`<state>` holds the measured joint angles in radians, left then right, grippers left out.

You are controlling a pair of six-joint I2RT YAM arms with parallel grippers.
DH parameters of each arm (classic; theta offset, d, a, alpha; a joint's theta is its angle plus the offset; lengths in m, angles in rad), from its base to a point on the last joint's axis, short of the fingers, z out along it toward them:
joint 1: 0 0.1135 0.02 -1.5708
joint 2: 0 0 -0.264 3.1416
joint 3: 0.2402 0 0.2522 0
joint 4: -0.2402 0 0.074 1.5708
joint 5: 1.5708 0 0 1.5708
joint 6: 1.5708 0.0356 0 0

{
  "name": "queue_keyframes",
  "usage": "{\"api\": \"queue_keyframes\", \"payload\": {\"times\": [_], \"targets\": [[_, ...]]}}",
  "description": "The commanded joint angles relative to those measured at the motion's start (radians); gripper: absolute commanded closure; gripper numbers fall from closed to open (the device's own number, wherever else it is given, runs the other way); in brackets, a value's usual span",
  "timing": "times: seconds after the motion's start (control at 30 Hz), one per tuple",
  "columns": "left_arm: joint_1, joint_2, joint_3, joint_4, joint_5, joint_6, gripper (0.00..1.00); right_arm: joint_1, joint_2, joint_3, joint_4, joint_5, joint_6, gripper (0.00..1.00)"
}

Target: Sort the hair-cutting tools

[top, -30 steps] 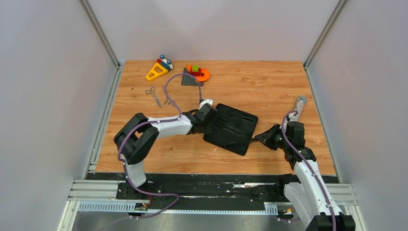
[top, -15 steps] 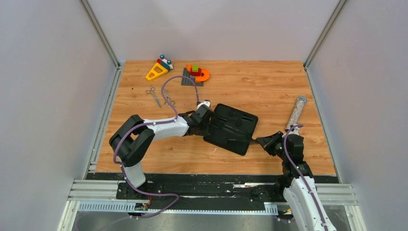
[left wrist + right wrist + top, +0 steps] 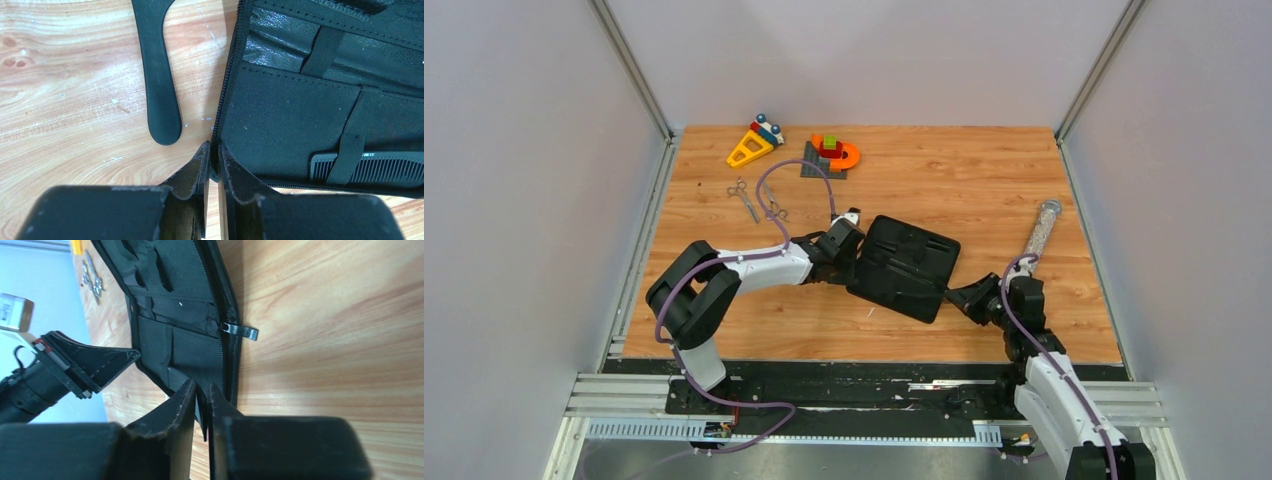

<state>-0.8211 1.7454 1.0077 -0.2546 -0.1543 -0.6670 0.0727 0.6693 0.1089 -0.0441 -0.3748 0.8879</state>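
Observation:
An open black case (image 3: 909, 262) lies mid-table. My left gripper (image 3: 852, 255) is shut on the zipper edge (image 3: 216, 150) of the case's left side. A flat black comb (image 3: 380, 169) sits inside under an elastic strap (image 3: 345, 160), along the near edge. At the case's near right corner, my right gripper (image 3: 957, 293) has its jaws narrowly around a thin black end (image 3: 201, 407), apparently the comb's. Only a sliver of gap shows. Two silver scissors (image 3: 744, 197) (image 3: 773, 208) lie on the wood left of the case, and are also seen far off in the right wrist view (image 3: 92, 277).
Colourful toy blocks (image 3: 754, 145) (image 3: 832, 152) stand at the back left. A clear glittery tube (image 3: 1041, 230) lies by the right wall. A black curved strap (image 3: 160, 90) rests on the wood left of the case. A zipper pull (image 3: 242, 331) sticks out of the case's right edge.
My right arm has drawn in and lowered, bringing its gripper closer to the case's corner, and its jaws have eased slightly. The left arm has shifted a little nearer, still on the case edge.

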Motion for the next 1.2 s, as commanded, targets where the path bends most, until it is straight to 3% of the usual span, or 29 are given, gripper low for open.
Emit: {"api": "queue_keyframes", "payload": {"times": [0.0, 0.27, 0.4, 0.7, 1.17], "targets": [[-0.007, 0.003, -0.043, -0.073, 0.067, -0.007, 0.83, 0.041, 0.035, -0.020, 0.035, 0.006, -0.005, 0.82], [-0.007, 0.017, -0.045, -0.062, 0.074, -0.010, 0.83, 0.074, 0.059, 0.040, -0.107, 0.079, -0.020, 0.50], [-0.008, 0.019, -0.049, -0.064, 0.066, -0.008, 0.83, 0.078, 0.106, 0.128, -0.246, 0.125, -0.035, 0.41], [-0.007, 0.030, -0.055, -0.068, 0.042, -0.001, 0.83, 0.127, 0.349, 0.365, -0.502, 0.230, -0.072, 0.35], [-0.007, 0.044, -0.048, -0.065, 0.067, 0.000, 0.83, 0.426, 0.641, 0.627, -0.606, 0.368, -0.068, 0.36]]}}
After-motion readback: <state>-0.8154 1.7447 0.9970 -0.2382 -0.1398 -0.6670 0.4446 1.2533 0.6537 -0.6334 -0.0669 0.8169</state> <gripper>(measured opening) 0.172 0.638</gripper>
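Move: The right hand has the outer end of the comb between its barely parted fingers, its other end already under the strap of the case's near pocket; that strap lies about 9 cm to the left, level with the hand and 3 cm down. The case's middle is some 8 cm left and 5 cm ahead, the glitter tube about 18 cm right and 13 cm ahead. From the left hand, at the case's left edge, the strap is roughly 7 cm right and 2 cm back, and the black brush 9 cm straight ahead. The right hand opens its fingers well apart off the comb while sinking and drawing back about 2 cm each, then tips down some 30 degrees and rolls its left side down, drifting a little right before it swings about 3 cm left with its outer finger against the comb's protruding end, pushing it along under the strap. The left hand stays put throughout, its fingertips keeping hold of the case's left edge near the near corner. ##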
